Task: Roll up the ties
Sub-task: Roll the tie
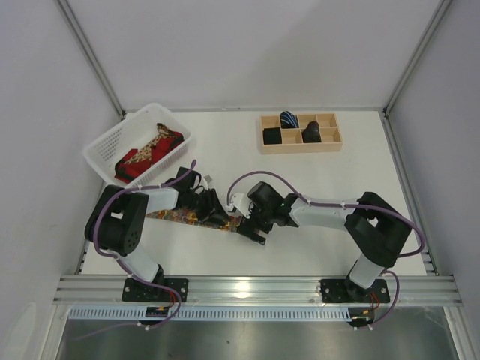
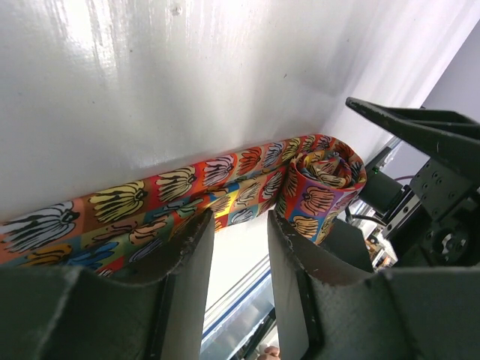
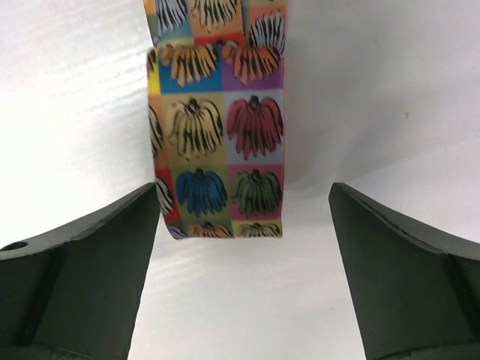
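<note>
A multicoloured banana-print tie (image 1: 176, 216) lies flat on the white table between the two arms. Its right end is wound into a small roll (image 2: 326, 178). My left gripper (image 2: 238, 217) hangs over the flat stretch just left of the roll; its jaws are partly apart with the tie showing between them. My right gripper (image 3: 244, 191) stands wide open facing the roll (image 3: 217, 172), which sits just ahead of the left fingertip (image 3: 142, 214) and touches neither finger. From above, both grippers (image 1: 217, 214) (image 1: 251, 229) meet at the rolled end.
A white basket (image 1: 101, 146) at the back left holds a red tie (image 1: 135, 166) and a gold paisley tie (image 1: 154, 146). A wooden tray (image 1: 300, 148) at the back holds a blue-striped roll (image 1: 289, 119) and black rolls (image 1: 311, 133). The metal rail (image 1: 255, 285) runs along the near edge.
</note>
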`<state>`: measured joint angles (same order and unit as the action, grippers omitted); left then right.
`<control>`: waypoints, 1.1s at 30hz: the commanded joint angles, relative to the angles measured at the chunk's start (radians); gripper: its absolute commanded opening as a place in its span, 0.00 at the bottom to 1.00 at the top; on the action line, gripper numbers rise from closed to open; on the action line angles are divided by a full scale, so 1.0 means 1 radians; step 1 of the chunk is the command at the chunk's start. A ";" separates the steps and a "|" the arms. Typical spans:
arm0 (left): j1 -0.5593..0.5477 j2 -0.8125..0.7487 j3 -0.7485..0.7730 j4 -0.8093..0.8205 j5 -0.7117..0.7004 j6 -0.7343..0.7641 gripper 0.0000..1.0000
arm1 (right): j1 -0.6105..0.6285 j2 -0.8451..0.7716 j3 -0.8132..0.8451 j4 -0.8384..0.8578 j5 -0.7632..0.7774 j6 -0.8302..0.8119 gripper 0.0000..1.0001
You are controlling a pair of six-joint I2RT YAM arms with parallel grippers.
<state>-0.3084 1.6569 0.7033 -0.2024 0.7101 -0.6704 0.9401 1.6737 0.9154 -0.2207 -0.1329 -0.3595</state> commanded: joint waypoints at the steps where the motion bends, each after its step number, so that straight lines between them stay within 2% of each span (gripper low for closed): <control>1: 0.011 0.009 0.012 0.023 0.003 0.032 0.41 | -0.027 0.000 0.031 -0.097 -0.056 -0.062 1.00; 20: 0.012 0.018 0.021 0.017 0.008 0.035 0.41 | -0.023 0.162 0.125 -0.085 -0.096 -0.093 0.99; 24: 0.012 0.024 0.025 0.017 0.006 0.038 0.41 | -0.011 0.181 0.123 -0.080 -0.089 -0.084 0.92; 27: 0.014 0.027 0.025 0.018 0.005 0.038 0.41 | 0.003 0.175 0.111 -0.074 -0.082 -0.076 0.84; 28: 0.014 0.030 0.025 0.018 0.005 0.037 0.41 | 0.008 0.173 0.106 -0.071 -0.071 -0.073 0.78; 33: 0.015 0.033 0.027 0.021 0.008 0.038 0.41 | 0.022 0.167 0.096 -0.071 -0.063 -0.064 0.72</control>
<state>-0.3042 1.6741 0.7090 -0.1989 0.7269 -0.6628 0.9447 1.7992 1.0508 -0.2478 -0.2340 -0.4202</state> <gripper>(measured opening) 0.413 0.729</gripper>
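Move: The rolled-up end of the tie stands about 4 cm to the right hand's left, 1 cm ahead and 1 cm below, just beyond its open fingertips. The left fingertips are some 10 cm left and 3 cm ahead of the right hand, by the flat strip; that unrolled strip's middle is about 20 cm left and 4 cm ahead of the right hand. From the left hand, the roll is about 6 cm to the right, 2 cm back and 1 cm lower. After easing a touch farther right, the wide-open right hand comes back left low over the table to the rolled end, ending about 3.5 cm left of where it began; it bows about a centimetre forward and back on the way and turns slightly counter-clockwise. As it arrives, its fingers close to roughly three-quarters open, one along each side of the roll so that they just about touch its edges, while the left hand stays put at the strip beside the roll with its fingers unchanged. ##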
